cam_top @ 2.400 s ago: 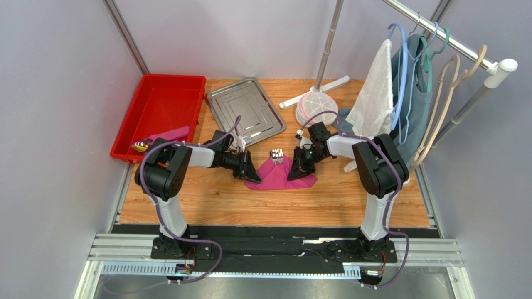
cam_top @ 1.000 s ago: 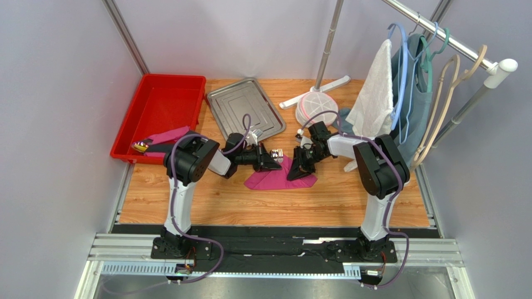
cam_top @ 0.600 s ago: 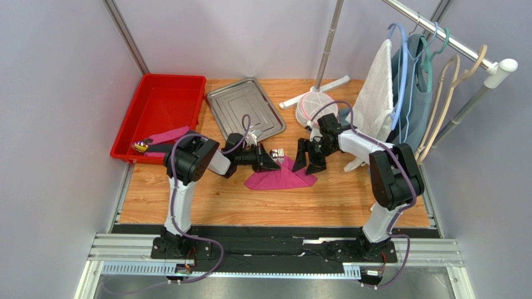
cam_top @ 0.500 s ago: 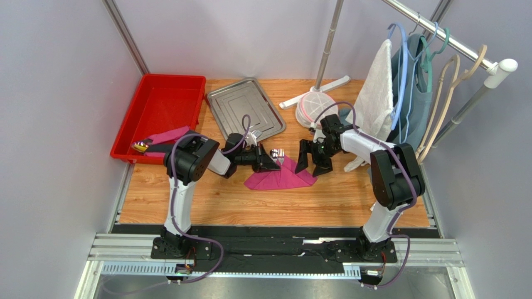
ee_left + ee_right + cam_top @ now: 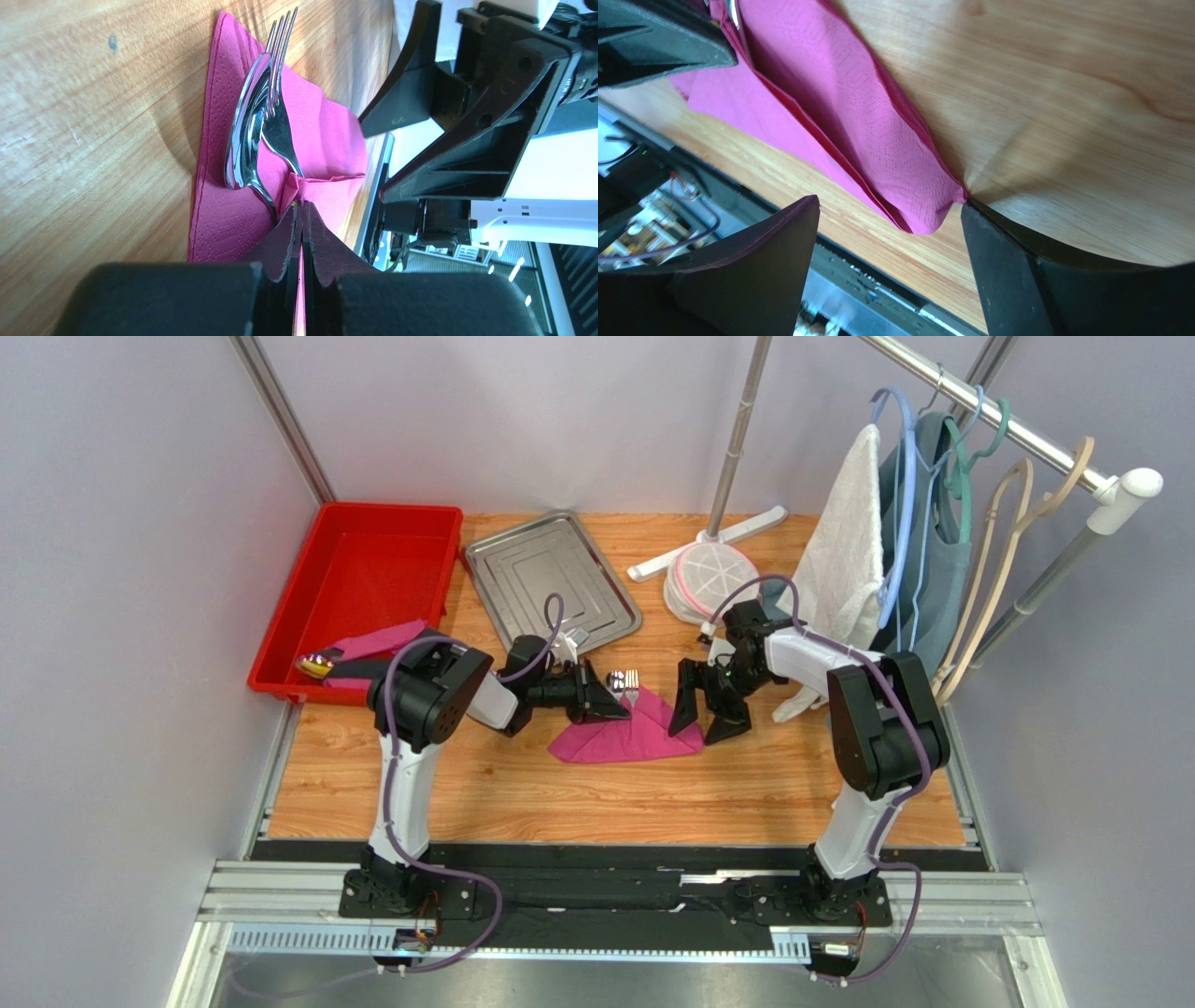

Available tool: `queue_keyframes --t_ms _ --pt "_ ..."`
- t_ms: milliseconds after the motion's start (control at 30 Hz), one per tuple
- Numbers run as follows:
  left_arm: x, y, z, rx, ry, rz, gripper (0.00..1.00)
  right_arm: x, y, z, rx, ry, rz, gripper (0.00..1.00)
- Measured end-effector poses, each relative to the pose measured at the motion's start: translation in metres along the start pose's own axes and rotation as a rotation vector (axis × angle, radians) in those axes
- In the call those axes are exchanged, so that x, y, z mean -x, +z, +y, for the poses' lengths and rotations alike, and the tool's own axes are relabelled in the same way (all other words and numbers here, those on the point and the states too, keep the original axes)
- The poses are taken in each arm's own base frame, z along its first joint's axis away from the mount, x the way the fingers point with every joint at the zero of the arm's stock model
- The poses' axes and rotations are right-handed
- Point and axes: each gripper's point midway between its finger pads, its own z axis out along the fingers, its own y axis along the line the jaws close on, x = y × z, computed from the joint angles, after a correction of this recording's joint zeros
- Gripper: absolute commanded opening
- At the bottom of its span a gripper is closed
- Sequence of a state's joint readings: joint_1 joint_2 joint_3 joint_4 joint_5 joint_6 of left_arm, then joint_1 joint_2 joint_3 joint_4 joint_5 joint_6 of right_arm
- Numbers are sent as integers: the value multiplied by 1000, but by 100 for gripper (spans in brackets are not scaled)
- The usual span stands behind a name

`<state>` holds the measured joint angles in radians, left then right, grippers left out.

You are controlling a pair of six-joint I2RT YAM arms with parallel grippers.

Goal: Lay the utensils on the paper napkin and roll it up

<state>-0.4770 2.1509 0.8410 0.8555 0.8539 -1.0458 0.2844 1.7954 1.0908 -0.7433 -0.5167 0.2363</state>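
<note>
The magenta paper napkin (image 5: 634,738) lies folded on the wooden table, with its right fold resting flat (image 5: 864,119). The utensils, a fork and a spoon (image 5: 270,119), lie together on it, their heads sticking out at the far end (image 5: 622,681). My left gripper (image 5: 615,706) is shut on a raised fold of the napkin (image 5: 319,196), right beside the utensils' handles. My right gripper (image 5: 709,720) stands open at the napkin's right tip. That pointed tip lies between its wide-spread fingers (image 5: 887,210), touching one finger.
A steel tray (image 5: 550,585) and a red bin (image 5: 368,581) stand at the back left. A second pink napkin with cutlery (image 5: 362,647) rests at the bin's near edge. A white stand base (image 5: 709,567) and a clothes rack with a towel (image 5: 842,546) stand at the right.
My right gripper has opened, let go of the napkin's right fold and drawn back to the right. The left gripper stays shut on its fold by the utensils.
</note>
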Motion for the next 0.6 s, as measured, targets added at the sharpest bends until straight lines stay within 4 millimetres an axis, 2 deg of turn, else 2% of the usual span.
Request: queue_keyframes --t_ms 167,400,500,533,600 --pt "0 0 0 0 1 0 4 -5 5 11 82 36 45 73" --pt "0 0 0 0 4 0 4 -2 5 23 184 73 40 68" --pt "0 0 0 0 4 1 4 -1 5 31 236 90 38 55" --pt "0 0 0 0 4 1 4 0 5 33 248 94 36 43" --pt "0 0 0 1 3 1 4 2 4 37 266 100 32 37"
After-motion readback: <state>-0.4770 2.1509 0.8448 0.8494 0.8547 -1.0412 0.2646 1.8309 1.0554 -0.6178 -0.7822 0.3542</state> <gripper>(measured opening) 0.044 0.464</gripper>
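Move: The napkin's right end lies almost directly under my open right hand, about 1 cm left and 2 cm below, its tip against one finger. The spoon and fork heads lie about 11 cm to my right hand's left and 9 cm ahead. The fold under my left fingertips is some 10 cm left and 4 cm ahead of my right hand. From my left hand, the napkin's right end is about 12 cm right and 5 cm back. I sweep my right hand left along the napkin, about 3.5 cm towards my left hand, rising 1 to 2 cm as I go. My fingers tilt some 15 degrees flatter, pointing more to the left, and close to about half open around the right end, pushing it along with a fingertip. My left hand stays put, its shut fingers keeping the fold in place over the handles. ##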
